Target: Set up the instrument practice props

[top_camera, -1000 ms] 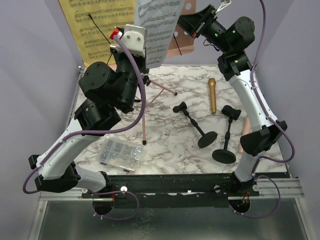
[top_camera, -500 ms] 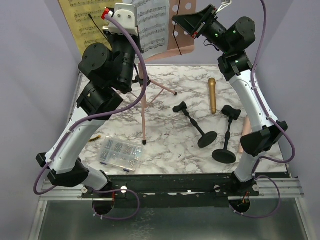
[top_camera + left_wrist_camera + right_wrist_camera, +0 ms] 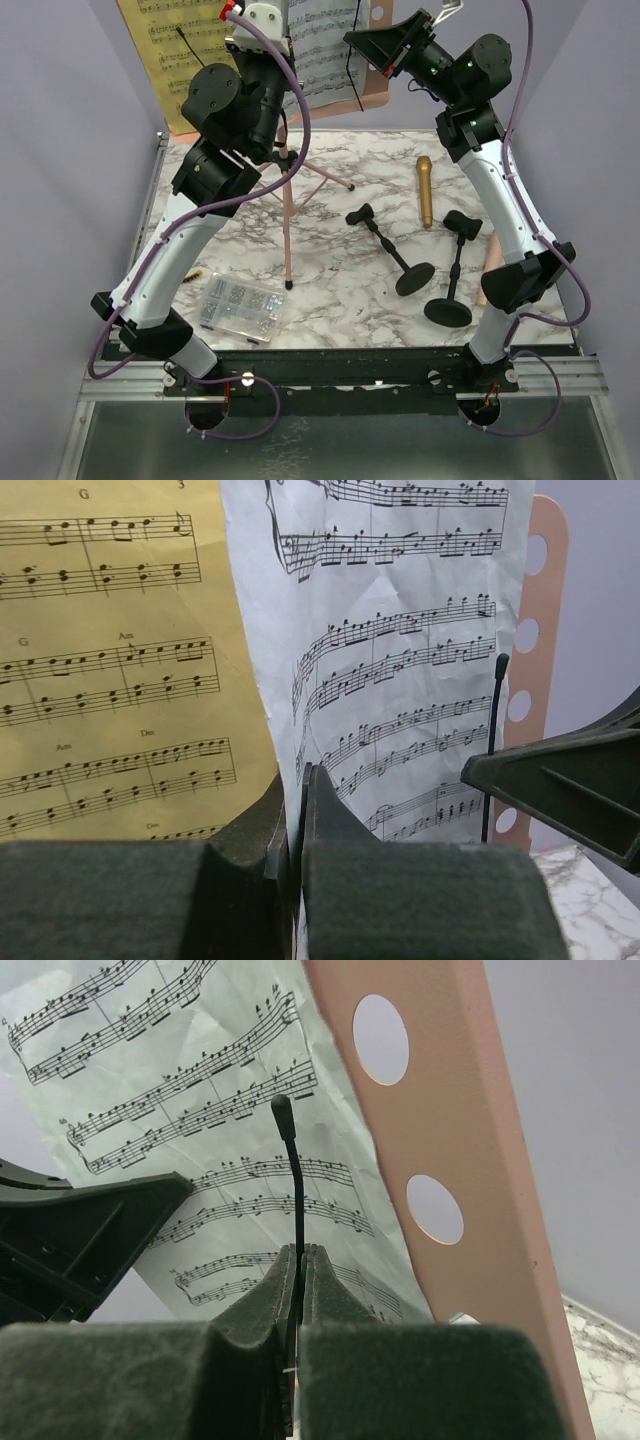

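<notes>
The pink perforated music rack [image 3: 372,85] stands at the back on its tripod legs [image 3: 288,225]. A yellow page [image 3: 175,60] leans on its left side. My left gripper [image 3: 300,778] is shut on the left edge of a white sheet-music page [image 3: 400,650], held up against the rack [image 3: 545,630]. My right gripper [image 3: 301,1255] is shut on the rack's thin black page-holder wire [image 3: 291,1160], in front of the white page [image 3: 200,1100]. On the table lie a gold microphone [image 3: 425,190] and two black mic holders [image 3: 392,248] [image 3: 455,272]. A pink microphone [image 3: 491,262] shows partly behind the right arm.
A clear compartment box of screws [image 3: 240,307] sits at the front left of the marble table [image 3: 340,290]. Yellow-handled pliers [image 3: 190,278] peek out beside the left arm. Purple walls close in on the left, right and back.
My left arm has carried the white page back, flatter against the rack. The right arm has stayed still on the wire.
</notes>
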### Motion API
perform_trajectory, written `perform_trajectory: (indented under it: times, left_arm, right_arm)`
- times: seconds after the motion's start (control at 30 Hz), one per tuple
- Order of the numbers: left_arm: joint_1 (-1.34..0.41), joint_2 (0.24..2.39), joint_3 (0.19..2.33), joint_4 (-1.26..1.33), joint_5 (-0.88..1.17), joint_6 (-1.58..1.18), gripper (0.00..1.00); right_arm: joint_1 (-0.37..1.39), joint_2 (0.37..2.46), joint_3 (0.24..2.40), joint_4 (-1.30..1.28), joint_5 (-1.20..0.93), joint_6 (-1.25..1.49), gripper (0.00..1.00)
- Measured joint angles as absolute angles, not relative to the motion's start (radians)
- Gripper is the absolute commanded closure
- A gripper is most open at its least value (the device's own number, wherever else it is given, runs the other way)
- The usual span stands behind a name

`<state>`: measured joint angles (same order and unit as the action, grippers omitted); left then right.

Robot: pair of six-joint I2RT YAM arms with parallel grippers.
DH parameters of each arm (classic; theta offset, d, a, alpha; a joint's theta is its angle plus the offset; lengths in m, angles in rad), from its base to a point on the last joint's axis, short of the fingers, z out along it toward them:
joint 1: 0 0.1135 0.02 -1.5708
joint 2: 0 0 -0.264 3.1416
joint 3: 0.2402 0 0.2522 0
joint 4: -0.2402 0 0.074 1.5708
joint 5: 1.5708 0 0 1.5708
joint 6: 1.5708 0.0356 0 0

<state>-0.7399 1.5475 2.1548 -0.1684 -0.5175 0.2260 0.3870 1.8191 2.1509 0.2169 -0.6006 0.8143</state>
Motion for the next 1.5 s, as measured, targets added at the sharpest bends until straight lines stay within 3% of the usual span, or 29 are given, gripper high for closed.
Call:
perform_trajectory:
  times: [0.77, 0.9, 1.03, 1.2, 1.5]
  left_arm:
    - [-0.672, 1.642, 2.227, -0.163, -0.348, 0.163, 1.0]
    - [-0.664, 1.642, 2.225, -0.159, -0.343, 0.16, 1.0]
    - [-0.655, 1.64, 2.191, -0.133, -0.343, 0.157, 0.92]
    - [-0.649, 1.637, 2.165, -0.113, -0.342, 0.152, 0.74]
    - [-0.65, 1.605, 2.128, -0.116, -0.321, 0.136, 0.43]
  right_arm:
    - [0.394, 1.819, 2.159, 0.216, -0.612, 0.81, 0.99]
    - [0.396, 1.819, 2.164, 0.212, -0.612, 0.805, 0.83]
    - [0.4, 1.819, 2.172, 0.209, -0.611, 0.794, 0.73]
    - [0.4, 1.819, 2.173, 0.208, -0.611, 0.787, 0.68]
    - [0.406, 1.715, 2.052, 0.164, -0.571, 0.741, 0.48]
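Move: The left fingers hold the white sheet's left edge off the stand; the sheet's middle is about 4 cm ahead and 7 cm to their right. From that hand the yellow sheet's middle is some 13 cm left and 4 cm ahead, and the right retaining wire about 11 cm right and 4 cm ahead. The right fingers still pinch that wire; from them the white sheet's middle is about 3 cm ahead and 4 cm left, the desk's right rim 5 cm right and 3 cm ahead. Bring the left gripper about 4 cm forward and 2.5 cm right, carrying the sheet's edge in against the desk, sink slightly at the end, then open about halfway to let go of the paper. Hold the right gripper nearly still, then open it about halfway to release the wire and start backing off some 2 cm. ##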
